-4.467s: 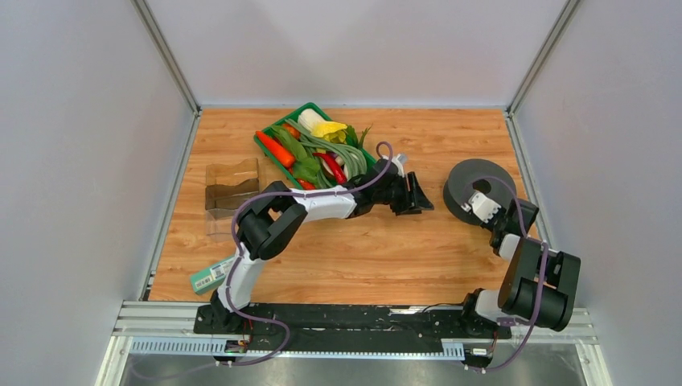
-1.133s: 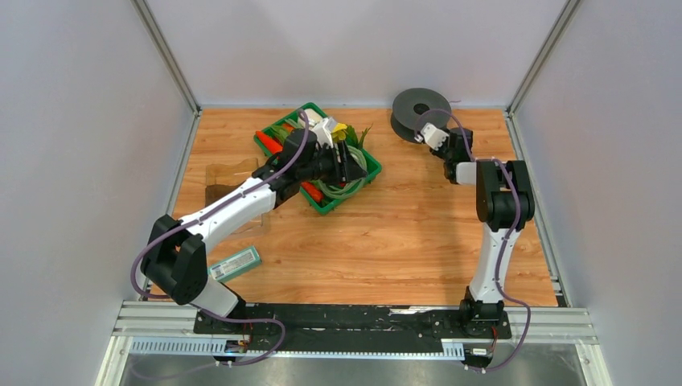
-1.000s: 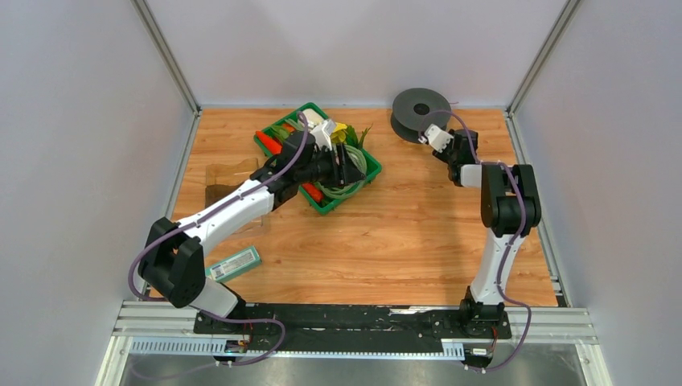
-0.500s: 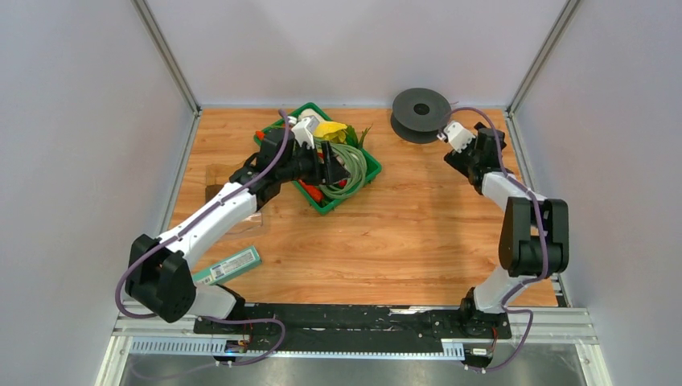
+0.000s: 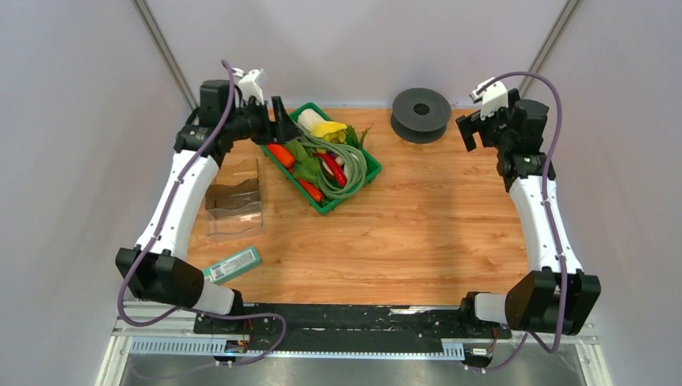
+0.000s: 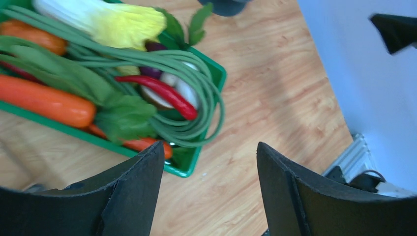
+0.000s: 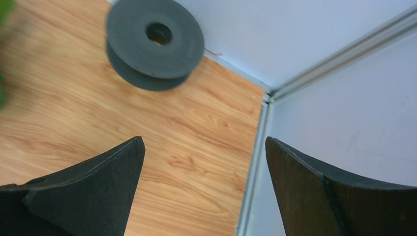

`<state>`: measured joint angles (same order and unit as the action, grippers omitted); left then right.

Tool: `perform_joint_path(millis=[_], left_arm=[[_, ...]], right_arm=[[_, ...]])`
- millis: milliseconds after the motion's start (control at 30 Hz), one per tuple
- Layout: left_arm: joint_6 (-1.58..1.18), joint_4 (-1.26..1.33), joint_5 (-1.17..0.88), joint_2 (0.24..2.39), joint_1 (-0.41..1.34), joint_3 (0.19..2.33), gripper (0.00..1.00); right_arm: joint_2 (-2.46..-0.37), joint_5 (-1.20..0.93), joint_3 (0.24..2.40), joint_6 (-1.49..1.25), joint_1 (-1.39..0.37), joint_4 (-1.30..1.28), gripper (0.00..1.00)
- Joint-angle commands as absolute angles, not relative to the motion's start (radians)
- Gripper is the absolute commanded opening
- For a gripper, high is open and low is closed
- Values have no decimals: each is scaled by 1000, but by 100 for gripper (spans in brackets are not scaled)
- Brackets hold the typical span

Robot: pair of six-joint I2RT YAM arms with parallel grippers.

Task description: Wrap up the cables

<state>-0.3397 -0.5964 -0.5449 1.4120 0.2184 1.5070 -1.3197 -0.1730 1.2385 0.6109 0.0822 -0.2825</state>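
Note:
A dark grey spool (image 5: 421, 115) stands on the wooden table at the back right, and it shows from above in the right wrist view as the spool (image 7: 155, 43). A short bit of very thin red cable (image 7: 212, 50) lies at the foot of the back wall beside it; the rest of the cable is hidden. My right gripper (image 5: 473, 133) hangs open in the air right of the spool, apart from it, with nothing between its fingers (image 7: 204, 139). My left gripper (image 5: 281, 122) is raised at the back left, open and empty (image 6: 210, 144), above the back left end of the green tray.
The green tray (image 5: 363, 182) holds carrots, a red chilli, leaves and looped green bean strands (image 6: 196, 93). A clear plastic holder (image 5: 235, 201) stands left of it. Near the front left lies a teal box (image 5: 231, 265). Walls and metal rails close in the table on three sides.
Both arms have lifted and swung toward the back: the left away from the tray toward the back left, the right away from the spool toward the back. Both grippers opened wider.

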Motion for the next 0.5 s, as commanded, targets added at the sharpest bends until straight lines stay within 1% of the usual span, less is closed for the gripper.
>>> perform_joint_path(millis=[0, 67, 200, 267, 367, 467], left_arm=[[-207, -808, -591, 1460, 111, 1640, 77], [-149, -850, -583, 1462, 75, 1661, 77], [-2, -969, -463, 1473, 72, 1672, 77], [29, -977, -419, 1460, 77, 1622, 77], [46, -939, -361, 1408, 98, 1491, 77], [93, -919, -241, 1356, 181, 1392, 77]], right_arm=[[-1247, -374, 1281, 332, 81, -390, 100], [-1230, -391, 1272, 241, 66, -396, 100], [-1210, -387, 1238, 132, 3, -437, 100], [-1189, -376, 1183, 98, -53, -440, 100], [-1128, -347, 1040, 75, -118, -401, 100], [-1075, -331, 947, 57, -138, -377, 100]])
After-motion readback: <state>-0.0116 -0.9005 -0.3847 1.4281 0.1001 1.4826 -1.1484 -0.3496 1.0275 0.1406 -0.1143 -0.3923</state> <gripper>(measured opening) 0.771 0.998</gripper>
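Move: The wound spool stands on the table by the far wall, about 15 cm ahead of my right hand, 11 cm to its left and 25 cm below. The vegetable basket lies some 42 cm left and 4 cm ahead of that hand. From my left hand the spool is about 22 cm ahead, 33 cm right and 28 cm down; the basket is roughly 11 cm ahead and 2 cm right, the clear tray 20 cm left and 3 cm back, both nearly 30 cm below. With both grippers empty and still open, I swing my right hand about 12 cm left and 8 cm back from the spool's side, rising a little before sinking, its left side rolling up nearly 30 degrees. My left hand goes some 8 cm left towards the clear tray, after a slight rise and forward reach dropping about as far and drawing back a little, its left side rolling up too. ##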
